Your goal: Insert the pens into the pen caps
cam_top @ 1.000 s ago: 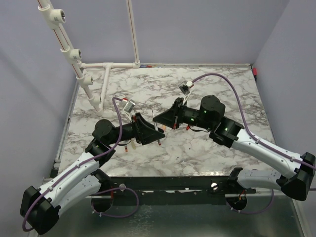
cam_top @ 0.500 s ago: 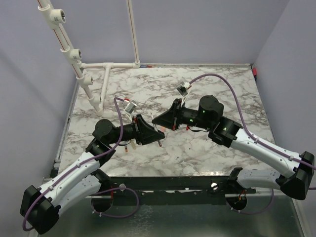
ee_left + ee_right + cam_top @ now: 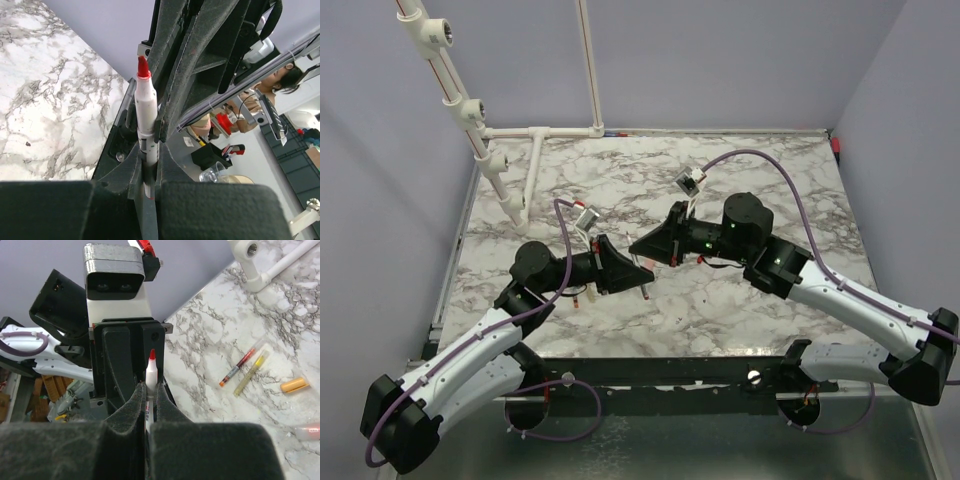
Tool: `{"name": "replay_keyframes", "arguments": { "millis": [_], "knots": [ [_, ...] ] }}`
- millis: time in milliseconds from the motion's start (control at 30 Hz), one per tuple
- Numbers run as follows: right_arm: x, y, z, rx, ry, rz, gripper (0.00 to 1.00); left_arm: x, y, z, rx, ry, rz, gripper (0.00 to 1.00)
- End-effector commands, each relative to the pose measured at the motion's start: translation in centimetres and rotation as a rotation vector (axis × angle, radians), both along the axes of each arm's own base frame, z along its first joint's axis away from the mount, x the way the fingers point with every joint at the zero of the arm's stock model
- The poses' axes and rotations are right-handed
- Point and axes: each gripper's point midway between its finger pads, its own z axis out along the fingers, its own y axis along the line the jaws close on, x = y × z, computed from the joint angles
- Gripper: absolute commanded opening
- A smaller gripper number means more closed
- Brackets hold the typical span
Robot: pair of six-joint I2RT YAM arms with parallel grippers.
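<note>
My two grippers meet nose to nose above the middle of the marble table [image 3: 740, 180]. My left gripper [image 3: 648, 277] [image 3: 148, 152] is shut on a pale grey pen [image 3: 146, 107] whose red tip points to the back of the table. My right gripper [image 3: 635, 243] [image 3: 150, 390] is shut on a pale pen [image 3: 151, 371], red tip toward the back of the table. I cannot tell whether this is one pen or two. On the table lie a red-orange pen [image 3: 239, 366], a yellow pen [image 3: 251, 373], an orange pen cap [image 3: 294, 385] and a salmon-pink piece [image 3: 307, 431].
A white pipe frame [image 3: 535, 165] stands at the back left of the table, its foot showing in the right wrist view [image 3: 260, 275]. Purple cables loop over both arms. Grey walls close in the back and both sides.
My left jaws have closed onto the pen. The right gripper has edged slightly left toward the left one and stays shut.
</note>
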Motion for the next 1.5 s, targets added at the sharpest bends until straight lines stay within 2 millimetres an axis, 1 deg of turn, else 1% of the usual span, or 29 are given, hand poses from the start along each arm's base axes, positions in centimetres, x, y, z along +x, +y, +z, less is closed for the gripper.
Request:
{"name": "replay_keyframes", "arguments": {
  "millis": [0,33,67,133,167,200,267,333,433,500,567,667,867,1067,1267,1400,1467],
  "knots": [
    [0.1,-1.4,1.3,-0.02,-0.049,-0.04,0.01,0.4,0.0,-0.9,0.044,-0.016,0.024,0.0],
    [0.1,-1.6,1.3,-0.027,-0.05,-0.046,0.01,0.5,0.0,-1.1,0.058,-0.015,0.028,0.0],
    [0.2,-1.8,1.4,-0.032,-0.049,-0.057,0.05,0.7,0.0,-1.4,0.074,-0.016,0.033,0.0],
    [0.5,-2.3,1.5,-0.041,-0.048,-0.089,0.3,1.1,0.0,-2.2,0.123,-0.013,0.051,0.0],
    [0.6,-2.8,1.7,-0.043,-0.05,-0.114,0.4,1.4,0.1,-2.8,0.158,-0.011,0.066,0.0],
    [0.8,-3.3,1.9,-0.049,-0.048,-0.142,0.48,1.7,0.3,-3.3,0.195,-0.011,0.079,0.0],
    [1.5,-4.4,1.9,-0.07,-0.049,-0.211,0.54,2.2,0.6,-4.4,0.265,-0.017,0.1,0.0],
    [2.6,-5.9,1.0,-0.126,-0.034,-0.311,0.58,2.5,1.1,-5.7,0.327,-0.014,0.125,0.0],
    [5.0,-8.6,-1.5,-0.258,0.0,-0.504,0.59,2.8,1.5,-6.8,0.384,-0.024,0.143,0.0],
    [6.1,-10.4,-3.2,-0.352,0.031,-0.613,0.59,3.1,1.9,-7.3,0.416,-0.041,0.164,0.0],
    [7.0,-12.0,-5.0,-0.44,0.056,-0.711,0.6,3.4,2.4,-7.6,0.448,-0.062,0.19,0.0],
    [7.7,-13.4,-7.5,-0.546,0.088,-0.792,0.62,3.7,3.1,-7.9,0.488,-0.096,0.214,0.0],
    [8.9,-14.6,-13.1,-0.694,0.218,-0.848,0.63,3.2,3.7,-7.8,0.491,-0.146,0.222,0.0],
    [10.5,-15.4,-18.4,-0.769,0.383,-0.905,0.64,3.2,4.4,-7.5,0.481,-0.178,0.257,0.0],
    [12.4,-16.5,-22.9,-0.813,0.5,-1.012,0.63,3.1,4.4,-7.5,0.483,-0.189,0.255,0.0],
    [13.7,-17.0,-25.3,-0.822,0.569,-1.072,0.62,3.1,4.5,-7.4,0.482,-0.195,0.256,0.0],
    [14.0,-17.2,-26.5,-0.833,0.601,-1.092,0.6,3.1,4.5,-7.5,0.484,-0.196,0.257,0.0]
  ]
}}
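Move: The red pen cap lies on the table about 18 cm ahead of my right hand, 18 cm to its right and some 32 cm below. The pink highlighter lies roughly 15 cm to the left of that cap and 3 cm nearer me; the orange cap is about 15 cm ahead of my right hand and 7 cm to its left. From my left hand the red cap is some 22 cm ahead, 18 cm to the right and 29 cm below. I open my right fingers and free them from the red-tipped pen that my left hand still pinches, backing off to the right. Then I swing my right hand down about 25 cm, right and forward towards the red cap, its open fingers turning to point steeply down. My left hand keeps its grip, sinks some 7 cm, draws left a little and slightly forward, and tips its fingers down about 27 degrees. ##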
